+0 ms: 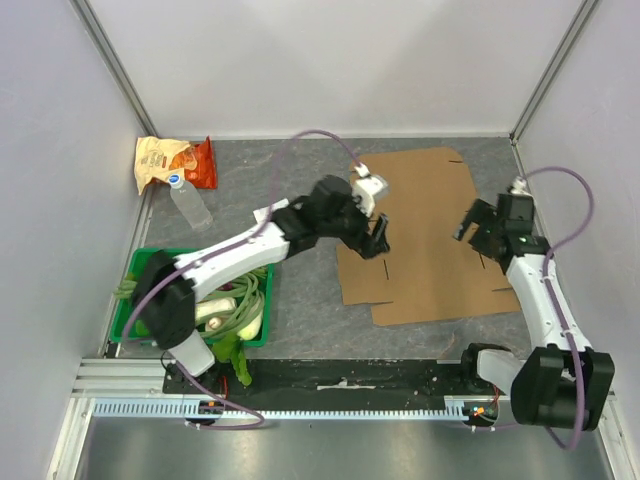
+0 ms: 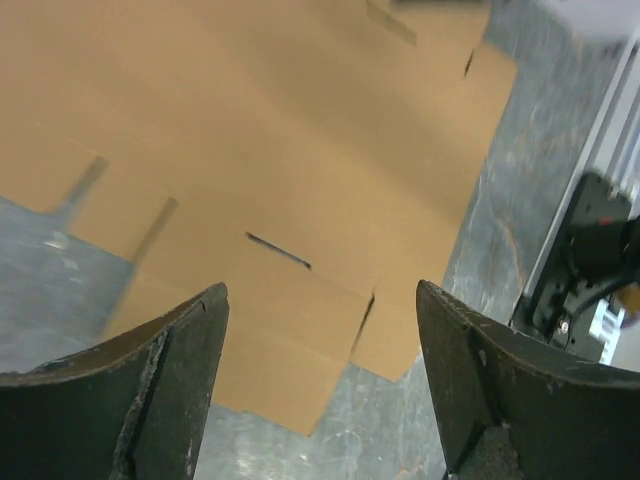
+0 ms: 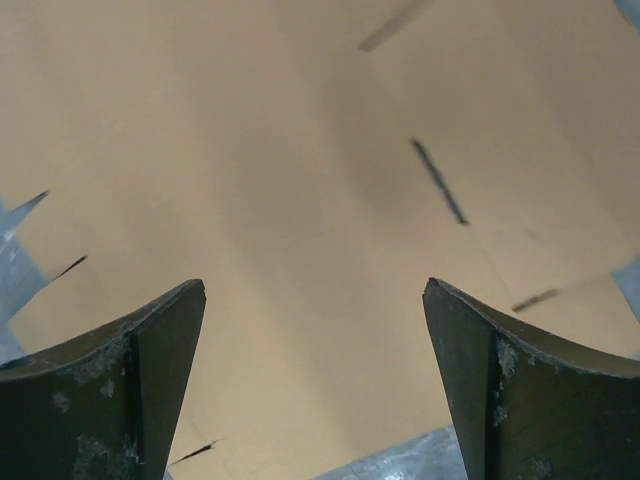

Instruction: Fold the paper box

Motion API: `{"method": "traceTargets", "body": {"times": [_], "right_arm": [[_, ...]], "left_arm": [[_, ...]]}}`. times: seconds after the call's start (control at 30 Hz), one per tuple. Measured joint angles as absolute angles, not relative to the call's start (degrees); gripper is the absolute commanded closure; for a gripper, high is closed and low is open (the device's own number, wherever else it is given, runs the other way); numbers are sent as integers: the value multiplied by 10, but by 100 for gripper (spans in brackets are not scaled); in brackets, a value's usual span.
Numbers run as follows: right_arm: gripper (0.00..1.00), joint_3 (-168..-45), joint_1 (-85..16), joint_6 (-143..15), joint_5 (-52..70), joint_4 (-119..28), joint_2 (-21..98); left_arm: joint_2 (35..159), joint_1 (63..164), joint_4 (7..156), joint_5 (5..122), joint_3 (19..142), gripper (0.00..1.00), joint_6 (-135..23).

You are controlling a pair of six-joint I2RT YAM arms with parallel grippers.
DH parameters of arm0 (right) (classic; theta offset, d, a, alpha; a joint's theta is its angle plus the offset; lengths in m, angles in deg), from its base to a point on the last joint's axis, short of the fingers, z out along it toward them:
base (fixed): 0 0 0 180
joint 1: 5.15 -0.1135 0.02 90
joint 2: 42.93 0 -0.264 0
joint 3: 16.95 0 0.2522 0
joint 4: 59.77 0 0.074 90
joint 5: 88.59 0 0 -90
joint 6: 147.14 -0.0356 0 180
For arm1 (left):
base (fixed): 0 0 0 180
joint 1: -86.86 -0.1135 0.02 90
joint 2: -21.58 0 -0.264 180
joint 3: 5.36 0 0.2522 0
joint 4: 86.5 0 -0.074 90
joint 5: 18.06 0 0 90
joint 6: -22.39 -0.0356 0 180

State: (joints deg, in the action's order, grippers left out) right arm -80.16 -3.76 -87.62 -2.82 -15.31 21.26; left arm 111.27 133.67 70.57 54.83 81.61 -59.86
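Note:
The paper box [image 1: 430, 240] is a plain brown cardboard sheet lying flat and unfolded on the grey table, with cut slots and flaps. My left gripper [image 1: 377, 238] hovers over its left edge, open, nothing between its fingers. In the left wrist view the paper box [image 2: 300, 150] fills the upper part and the gripper [image 2: 320, 300] points at a corner flap. My right gripper [image 1: 469, 222] hangs over the sheet's right half, open and empty. The right wrist view shows the paper box [image 3: 300, 200] spread under the open gripper [image 3: 315, 290].
A green crate [image 1: 147, 262] with vegetables stands at the near left. An orange-and-tan snack bag [image 1: 170, 163] and a clear bottle [image 1: 190, 203] lie at the far left. A small white card [image 1: 266, 211] peeks out behind the left arm. Walls close in on three sides.

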Motion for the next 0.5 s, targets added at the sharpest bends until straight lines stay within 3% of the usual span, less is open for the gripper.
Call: {"method": "traceTargets", "body": {"times": [0.13,0.23,0.4,0.5], "right_arm": [[2,-760,70,-887,20,-151,218],[2,-737,78,-887,70,-164,237],[2,-676,56,-893,124,-188,222],[2,-639,45,-903,158,-218,212]], "left_arm": [[1222,1370,651,547,852,20,-583],[1258,1369,614,553,854,19,-557],[1238,1364,622,559,820,16,-497],[1173,1363,685,554,710,16,-429]]}}
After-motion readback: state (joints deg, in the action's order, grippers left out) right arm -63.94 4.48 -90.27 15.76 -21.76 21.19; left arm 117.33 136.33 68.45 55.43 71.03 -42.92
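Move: The left hand aims at the box sheet's near-left corner, some 4 cm back, 5 cm to its left and 21 cm below. The step notch lies level with that corner and about 8 cm right of it; the left slit is about 4 cm ahead and 4 cm right of the hand. For the right hand, the middle of the sheet's near edge is roughly 10 cm back, 2 cm left and 13 cm below, with the right slit 2 cm ahead and 6 cm right. The left hand drops about 12 cm towards the near-left corner of the flat sheet, nearly all of it early on, then draws back some 5 cm while its wrist tips the fingers roughly 25 degrees further downward, fingers staying wide open. The right hand, also open, sinks about 8 cm and draws back 5 cm towards the near edge, swinging a little right first and then back left, its left side rolling up some 15 degrees; neither hand is seen to touch the cardboard. ##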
